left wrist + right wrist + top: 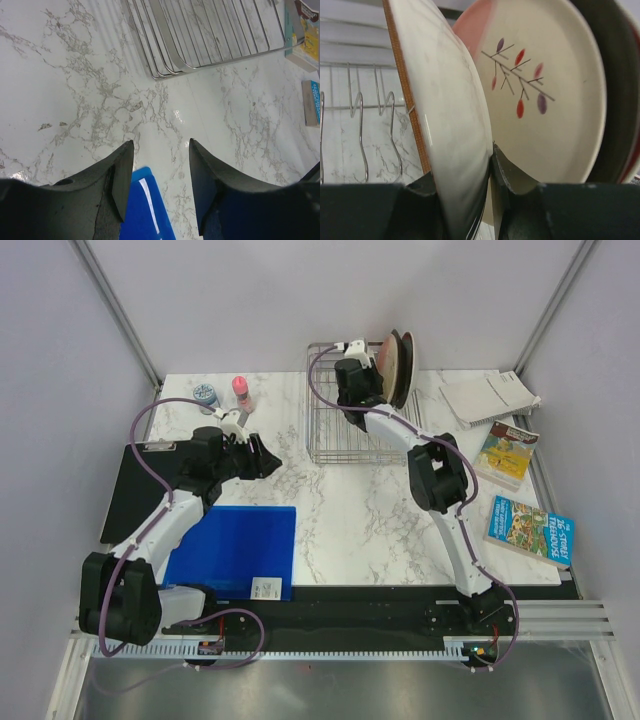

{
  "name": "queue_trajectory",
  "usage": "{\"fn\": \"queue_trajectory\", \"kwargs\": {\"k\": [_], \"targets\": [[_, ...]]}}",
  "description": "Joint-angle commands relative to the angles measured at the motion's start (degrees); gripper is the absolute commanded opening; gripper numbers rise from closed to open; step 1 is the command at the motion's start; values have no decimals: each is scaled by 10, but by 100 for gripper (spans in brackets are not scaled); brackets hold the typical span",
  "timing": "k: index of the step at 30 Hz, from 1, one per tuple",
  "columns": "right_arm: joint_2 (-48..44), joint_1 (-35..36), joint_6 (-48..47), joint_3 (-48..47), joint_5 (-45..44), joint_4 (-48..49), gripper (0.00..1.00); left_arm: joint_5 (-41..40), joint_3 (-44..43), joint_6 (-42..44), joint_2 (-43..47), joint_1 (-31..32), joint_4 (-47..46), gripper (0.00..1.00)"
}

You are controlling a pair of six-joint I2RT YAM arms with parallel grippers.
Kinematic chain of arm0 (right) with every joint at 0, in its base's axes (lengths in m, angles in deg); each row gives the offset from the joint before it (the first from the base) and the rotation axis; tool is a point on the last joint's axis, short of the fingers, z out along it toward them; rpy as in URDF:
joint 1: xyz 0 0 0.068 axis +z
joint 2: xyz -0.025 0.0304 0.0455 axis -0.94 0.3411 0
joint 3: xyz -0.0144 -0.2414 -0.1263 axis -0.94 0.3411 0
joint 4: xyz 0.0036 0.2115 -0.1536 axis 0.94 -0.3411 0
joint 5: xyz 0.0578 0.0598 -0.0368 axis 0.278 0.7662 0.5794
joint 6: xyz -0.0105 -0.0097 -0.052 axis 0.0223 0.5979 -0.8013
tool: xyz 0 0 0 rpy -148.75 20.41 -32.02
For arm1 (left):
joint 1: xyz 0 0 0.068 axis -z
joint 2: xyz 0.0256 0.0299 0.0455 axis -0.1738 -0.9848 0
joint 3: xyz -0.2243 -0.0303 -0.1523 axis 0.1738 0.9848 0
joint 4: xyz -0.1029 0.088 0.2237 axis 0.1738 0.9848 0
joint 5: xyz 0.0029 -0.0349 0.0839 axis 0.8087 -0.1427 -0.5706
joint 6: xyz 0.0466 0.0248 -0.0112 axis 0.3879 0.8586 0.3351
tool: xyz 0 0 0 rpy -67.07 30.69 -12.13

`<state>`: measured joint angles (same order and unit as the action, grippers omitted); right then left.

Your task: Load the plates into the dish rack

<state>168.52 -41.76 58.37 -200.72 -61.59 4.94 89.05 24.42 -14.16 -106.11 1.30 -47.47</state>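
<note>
The dish rack (pixel 335 435) stands at the back middle of the table, with plates (pixel 400 365) upright at its right end. My right gripper (pixel 372 368) reaches into it from the front right. In the right wrist view my right gripper (pixel 465 170) is shut on the edge of a white plate (pixel 450 115) with a brown patterned rim, held upright above the rack wires (pixel 360 120). Just behind it stand the cream-pink twig plate (pixel 550 115) and a dark-rimmed plate (pixel 620 90). My left gripper (pixel 161 145) hangs open and empty over bare marble, short of the rack's corner (pixel 170 55).
A blue mat (pixel 235 545) and a black clipboard (pixel 135 490) lie at the front left, with a white card (pixel 266 588). A pink bottle (pixel 242 392) and a small tin (pixel 204 394) stand at the back left. A notebook (pixel 490 398) and two books (pixel 508 452) (pixel 530 530) lie on the right.
</note>
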Motion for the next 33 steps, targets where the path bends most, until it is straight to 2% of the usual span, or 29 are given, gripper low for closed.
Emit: {"fn": "queue_trajectory", "kwargs": {"k": [1,4,6,8,9,10,11,14,21,28,33], "targets": [[-12,-8,-18,-30,-38,60,23,13,-18,-4,-8,-3,-15,55],[-30,-8,-33,-4,-45,81,51,14,-21,-4,-13,-3,-15,55],[-52,-7,-44,20,-44,87,56,13,-30,0,-15,-3,-14,56],[-85,-6,-47,50,-39,88,68,3,-39,15,-20,-3,5,57],[-97,-2,-58,60,-34,88,74,-6,-51,21,-20,-4,13,67],[-109,1,-72,68,-30,93,93,-39,-57,24,-21,-3,20,98],[-134,4,-86,88,-28,101,98,-50,-62,37,-21,-3,28,100],[-192,15,-112,123,-16,139,98,-77,-87,63,-22,-3,37,100],[-313,23,-39,152,52,3,98,-126,-133,112,-33,-3,42,100],[-433,6,-59,321,-11,-15,98,-138,-168,148,-52,-3,43,100],[-490,-16,-41,395,-39,-43,98,-145,-176,156,-59,-3,42,100]]}}
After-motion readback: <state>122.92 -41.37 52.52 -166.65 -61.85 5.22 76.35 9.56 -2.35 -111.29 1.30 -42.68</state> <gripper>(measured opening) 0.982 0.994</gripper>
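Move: My right hand still grips the lattice-patterned plate by its near edge. The plate's middle is about 6 cm ahead, 1 cm left and 2 cm below. Just as far ahead and nearly as high, the cream plate stands about 4 cm to the right, the dark-rimmed plate about 7 and the red plate about 9. From my left hand the lattice plate is roughly 27 cm ahead and 24 cm right, slightly below. I open my right fingers wide to let go of the lattice plate standing in the rack. Then I lift that hand clear by some 20 cm while drawing it about 15 cm back and 8 cm right, sinking a little at the end. Meanwhile my empty left hand opens fully and rises about 6 cm while going as far forward and slightly left, its fingers tipping up a little. ##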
